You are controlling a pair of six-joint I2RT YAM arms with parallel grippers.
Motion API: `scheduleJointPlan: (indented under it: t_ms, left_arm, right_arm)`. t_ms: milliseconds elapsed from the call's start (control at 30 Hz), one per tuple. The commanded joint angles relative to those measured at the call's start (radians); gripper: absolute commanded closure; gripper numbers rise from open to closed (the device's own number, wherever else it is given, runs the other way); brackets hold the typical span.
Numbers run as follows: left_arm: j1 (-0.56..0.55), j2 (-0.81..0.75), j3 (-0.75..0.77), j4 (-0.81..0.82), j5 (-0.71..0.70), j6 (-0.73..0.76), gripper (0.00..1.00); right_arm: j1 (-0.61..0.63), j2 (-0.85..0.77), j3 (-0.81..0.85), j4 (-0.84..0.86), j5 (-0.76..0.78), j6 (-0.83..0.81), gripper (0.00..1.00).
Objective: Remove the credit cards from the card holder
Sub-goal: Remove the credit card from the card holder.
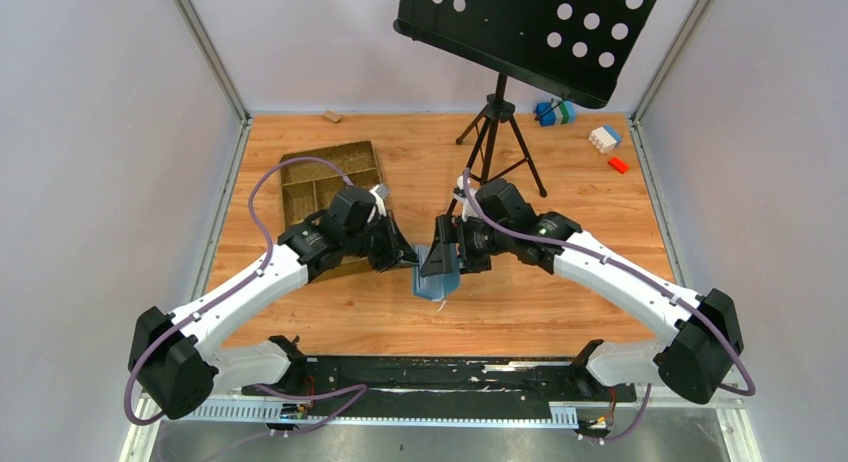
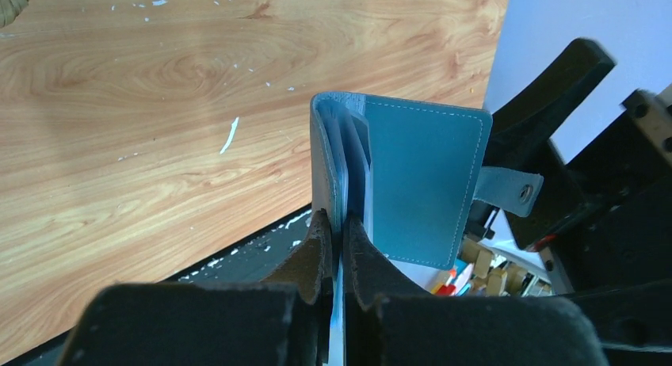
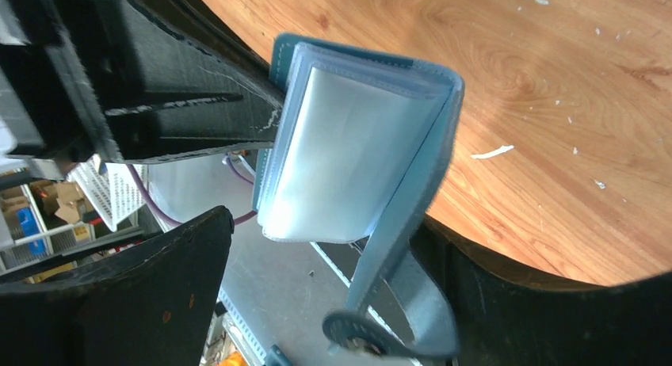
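Note:
The blue card holder [image 1: 437, 274] hangs half open above the wooden table, between my two grippers. My left gripper [image 2: 339, 223] is shut on the edge of one cover [image 2: 329, 164]; the other cover [image 2: 420, 184] swings free with its snap tab [image 2: 507, 190]. In the right wrist view the card holder [image 3: 444, 136] shows pale clear sleeves [image 3: 349, 152]. My right gripper [image 3: 333, 231] is open, its fingers on either side of the sleeves and the dangling tab [image 3: 380, 334]. No credit cards can be made out in the sleeves. From above, the left gripper [image 1: 405, 257] and right gripper [image 1: 442, 247] meet at the holder.
A brown compartmented tray [image 1: 320, 182] lies behind the left arm. A black tripod [image 1: 495, 132] carrying a perforated music desk [image 1: 530, 27] stands behind the right arm. Toy blocks [image 1: 605, 137] lie at the far right corner. The black base rail [image 1: 440, 367] runs along the near edge.

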Motion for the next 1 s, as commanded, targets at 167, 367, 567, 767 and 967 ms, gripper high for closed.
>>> scheduleJointPlan:
  t_ms: [167, 367, 567, 767, 967]
  left_arm:
    - [-0.014, -0.050, -0.066, 0.119, 0.009, -0.125, 1.00]
    - [-0.016, -0.081, -0.079, 0.095, -0.011, -0.127, 1.00]
    - [-0.015, -0.106, -0.104, 0.103, -0.013, -0.133, 1.00]
    - [-0.015, -0.139, -0.150, 0.148, -0.002, -0.158, 1.00]
    - [-0.015, -0.174, -0.187, 0.211, 0.011, -0.185, 1.00]
  right_arm:
    - [0.086, 0.056, 0.036, -0.013, 0.070, -0.036, 0.17]
    - [0.104, 0.064, 0.059, -0.085, 0.154, -0.041, 0.32]
    - [0.086, 0.038, 0.061, -0.181, 0.260, -0.034, 0.46]
    - [0.072, -0.026, 0.002, -0.140, 0.247, 0.009, 0.51]
    - [0.015, -0.060, -0.054, -0.084, 0.163, 0.052, 0.63]
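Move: The card holder hangs in the left hand's shut fingers, its middle about 4 cm to that hand's right, 2 cm back and 2 cm below. From the open right hand, that middle lies roughly 3 cm left, 1 cm back and 3 cm below, with the cover's strap already between the fingers. The brown tray is some 18 cm left and 12 cm ahead of the left hand, about 17 cm lower. The card holder's loose leaves and cover are spread to the right: the right hand first sinks about 4 cm, easing slightly back and left, then draws some 4 cm right and rises a little, tilting while its fingers close to under half open around the cover side. The left hand keeps its pinch on the holder and eases 2 cm back and a little down. ##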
